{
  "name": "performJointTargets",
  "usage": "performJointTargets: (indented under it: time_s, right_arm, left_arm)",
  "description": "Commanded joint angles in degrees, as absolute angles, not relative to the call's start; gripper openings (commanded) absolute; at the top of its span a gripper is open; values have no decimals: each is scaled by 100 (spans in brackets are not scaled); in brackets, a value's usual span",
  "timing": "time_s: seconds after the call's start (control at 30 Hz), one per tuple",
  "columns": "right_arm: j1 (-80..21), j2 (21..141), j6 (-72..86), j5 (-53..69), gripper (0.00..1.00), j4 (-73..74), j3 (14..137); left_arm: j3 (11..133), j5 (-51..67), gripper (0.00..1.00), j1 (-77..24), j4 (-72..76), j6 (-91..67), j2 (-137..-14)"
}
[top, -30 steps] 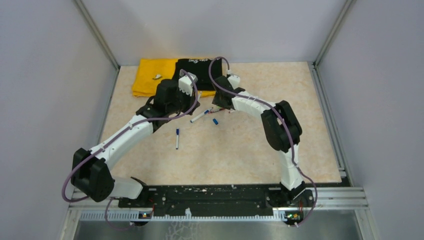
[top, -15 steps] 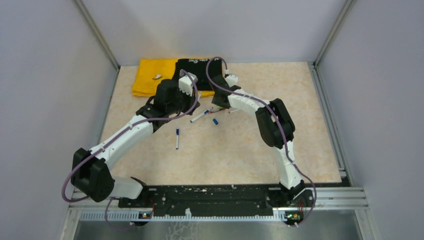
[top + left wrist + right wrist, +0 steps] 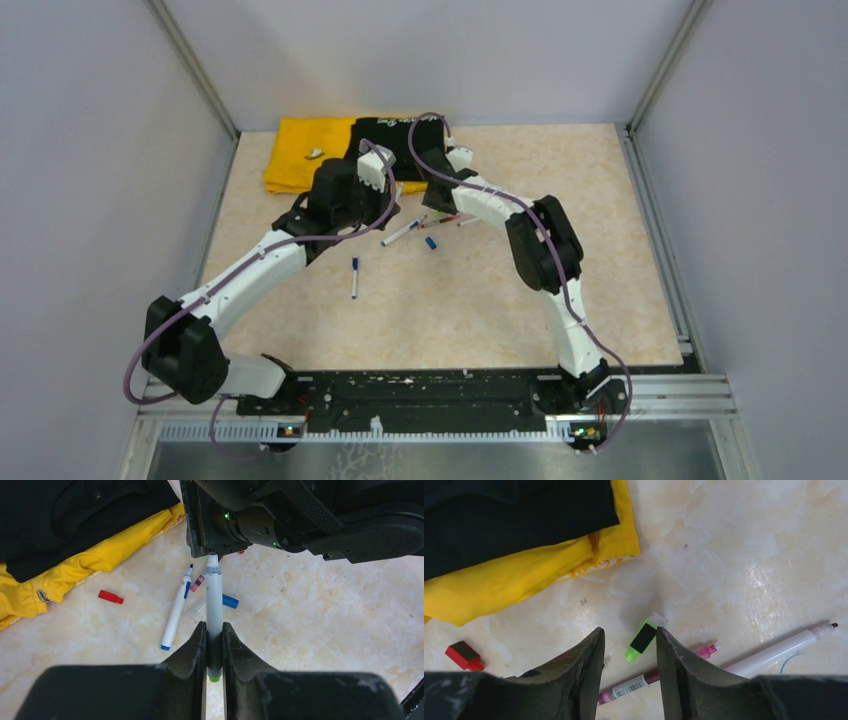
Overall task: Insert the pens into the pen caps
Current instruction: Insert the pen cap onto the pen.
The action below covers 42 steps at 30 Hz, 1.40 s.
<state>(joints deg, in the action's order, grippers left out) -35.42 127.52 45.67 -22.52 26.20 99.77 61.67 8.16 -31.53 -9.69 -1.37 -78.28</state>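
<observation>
In the left wrist view my left gripper (image 3: 214, 632) is shut on a white pen (image 3: 214, 600) with a green end. The pen points forward at the right arm's wrist. Below it on the table lie a blue-ended pen (image 3: 176, 611), a blue cap (image 3: 230, 601) and a red cap (image 3: 110, 597). My right gripper (image 3: 629, 631) is open just above the table. A green cap (image 3: 642, 640) lies between its fingertips, close to the right finger. A maroon pen (image 3: 706, 651) and a white pen (image 3: 784, 650) lie just in front of that cap.
A yellow cloth (image 3: 300, 150) with a black cloth (image 3: 395, 140) on it lies at the back left, close to both grippers. Another pen (image 3: 354, 278) lies alone nearer the front. A red cap (image 3: 464, 656) sits left of the right gripper.
The right arm's elbow has swung left and its gripper has narrowed slightly. The left arm holds still with its pen.
</observation>
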Motion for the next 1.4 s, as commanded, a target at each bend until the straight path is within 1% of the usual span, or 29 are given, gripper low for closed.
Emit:
performJointTargets:
  time_s: [0.0, 0.33, 0.67, 0.83, 1.0, 1.13, 1.23, 1.37]
  right_arm:
    - [-3516, 12953, 4410, -2386, 41, 2621, 10343]
    - [-3516, 13097, 4252, -2408, 38, 2781, 10402]
    - [-3516, 13112, 4075, -2496, 24, 2952, 10414]
    - [-3517, 12850, 3795, -2151, 17, 2350, 10216]
    - [-3511, 12221, 3482, -1681, 8, 1539, 9850]
    - [-3507, 11427, 3339, -1540, 1, 677, 9103]
    - [-3507, 10750, 3273, -1550, 0, 0, 8406]
    - [-3507, 9768, 3180, -1519, 0, -954, 7183]
  left_arm:
    - [6228, 825, 0, -3194, -993, 63, -7701]
    - [6240, 856, 0, -3208, -992, 75, -7729]
    - [6245, 853, 0, -3200, -1002, 79, -7723]
    - [6248, 859, 0, -3207, -1002, 79, -7735]
    - [6232, 951, 0, -3208, -982, 63, -7714]
    - [6183, 1079, 0, -3204, -898, 52, -7647]
    - [6100, 1241, 0, -3206, -768, 36, -7570]
    - [5955, 1716, 0, -3206, -502, 14, -7431]
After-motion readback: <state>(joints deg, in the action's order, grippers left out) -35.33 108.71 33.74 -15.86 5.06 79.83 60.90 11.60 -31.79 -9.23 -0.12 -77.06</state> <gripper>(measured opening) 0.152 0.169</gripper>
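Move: The green cap lies almost between the right hand's open fingers, about 1 cm to its right and 1 cm below. The red pen lies about 3 cm back and 1 cm right of that hand, the white marker some 9 cm right and 2 cm back, the blue cap roughly 8 cm back and 1 cm left. From the left hand, holding the green-ended pen, the green cap lies about 12 cm ahead, 12 cm right and 18 cm below. Right hand sinks about 1 cm, pinches the green cap between its fingers, then lifts it roughly 10 cm. ##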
